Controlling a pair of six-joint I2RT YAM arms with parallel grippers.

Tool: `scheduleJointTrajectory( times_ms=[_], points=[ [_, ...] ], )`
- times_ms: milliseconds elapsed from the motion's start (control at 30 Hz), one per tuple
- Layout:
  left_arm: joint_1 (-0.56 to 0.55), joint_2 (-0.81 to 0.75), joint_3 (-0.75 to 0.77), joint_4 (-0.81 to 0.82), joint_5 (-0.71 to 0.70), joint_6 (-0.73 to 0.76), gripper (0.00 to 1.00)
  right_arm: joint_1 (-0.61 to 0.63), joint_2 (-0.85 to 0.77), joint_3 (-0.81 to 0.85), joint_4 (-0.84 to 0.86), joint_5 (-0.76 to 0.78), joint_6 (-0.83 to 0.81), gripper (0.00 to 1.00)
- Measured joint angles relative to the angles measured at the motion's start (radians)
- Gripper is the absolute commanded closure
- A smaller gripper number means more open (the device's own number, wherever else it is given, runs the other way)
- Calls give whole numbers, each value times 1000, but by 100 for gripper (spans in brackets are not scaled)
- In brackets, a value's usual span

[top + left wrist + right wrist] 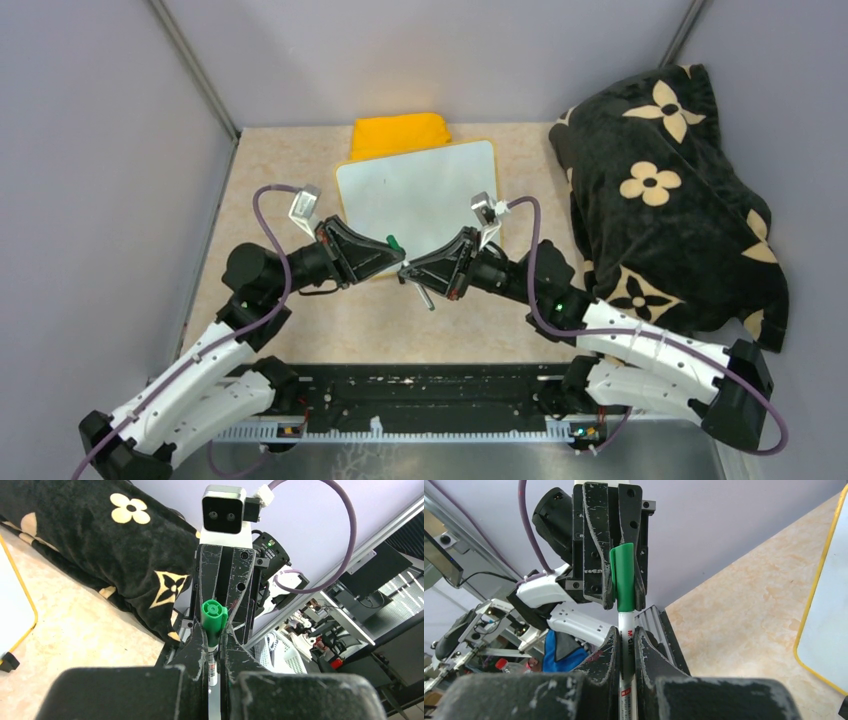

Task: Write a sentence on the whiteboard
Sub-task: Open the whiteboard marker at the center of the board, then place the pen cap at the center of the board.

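The whiteboard (415,195) lies flat on the table past both grippers, its yellow-rimmed white face blank; no sentence shows on it. A marker (420,285) hangs crosswise above the table just in front of the board's near edge. My left gripper (392,262) is shut on the marker's green cap (214,617). Facing it tip to tip, my right gripper (412,270) is shut on the white barrel (626,645). In the right wrist view the cap (625,577) sits on the barrel between the left gripper's fingers. A board corner (12,605) shows at the left wrist view's left edge.
A folded yellow cloth (400,133) lies behind the board, partly under its far edge. A black blanket with cream flowers (665,190) is heaped along the right side. Grey walls close in the table on the left, back and right.
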Motion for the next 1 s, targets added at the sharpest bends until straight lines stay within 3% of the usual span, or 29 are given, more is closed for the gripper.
scheduleJointTrajectory(
  times_ms=[467,600,767,1000],
  points=[
    [29,-68,3,-28,-184,77,100,2,-92,-57,-117,27,-18,100],
    [29,-95,40,-230,-288,160,100,2,-158,-56,-265,153,-55,100],
    [29,-188,51,-556,-529,229,100,2,-243,-55,-528,414,-79,100],
    [29,-191,0,-911,-821,169,100,2,-262,-82,-712,596,-77,100]
  ],
)
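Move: The marker, held by both hands, slants cap end up, forward and left. The left hand pinches the green cap, with the white body's middle about 5 cm below it, 3 cm back and 3 cm right; from the right hand on that body, the cap is as far the other way. The whiteboard's middle lies roughly 25 cm ahead of the left hand, 2 cm right and 34 cm below. The near-edge clip is 8 cm ahead, 2 cm left, equally low. The green cap comes off the marker body as the left hand draws it up, left and forward some 2 cm each, while the right pulls the body down about 2 cm. Then, still gripping, they swing apart and sink: the left down and about 11 cm farther left, turning counter-clockwise, the right down and rightward with some forward, turning clockwise; both tip fingers downward. ##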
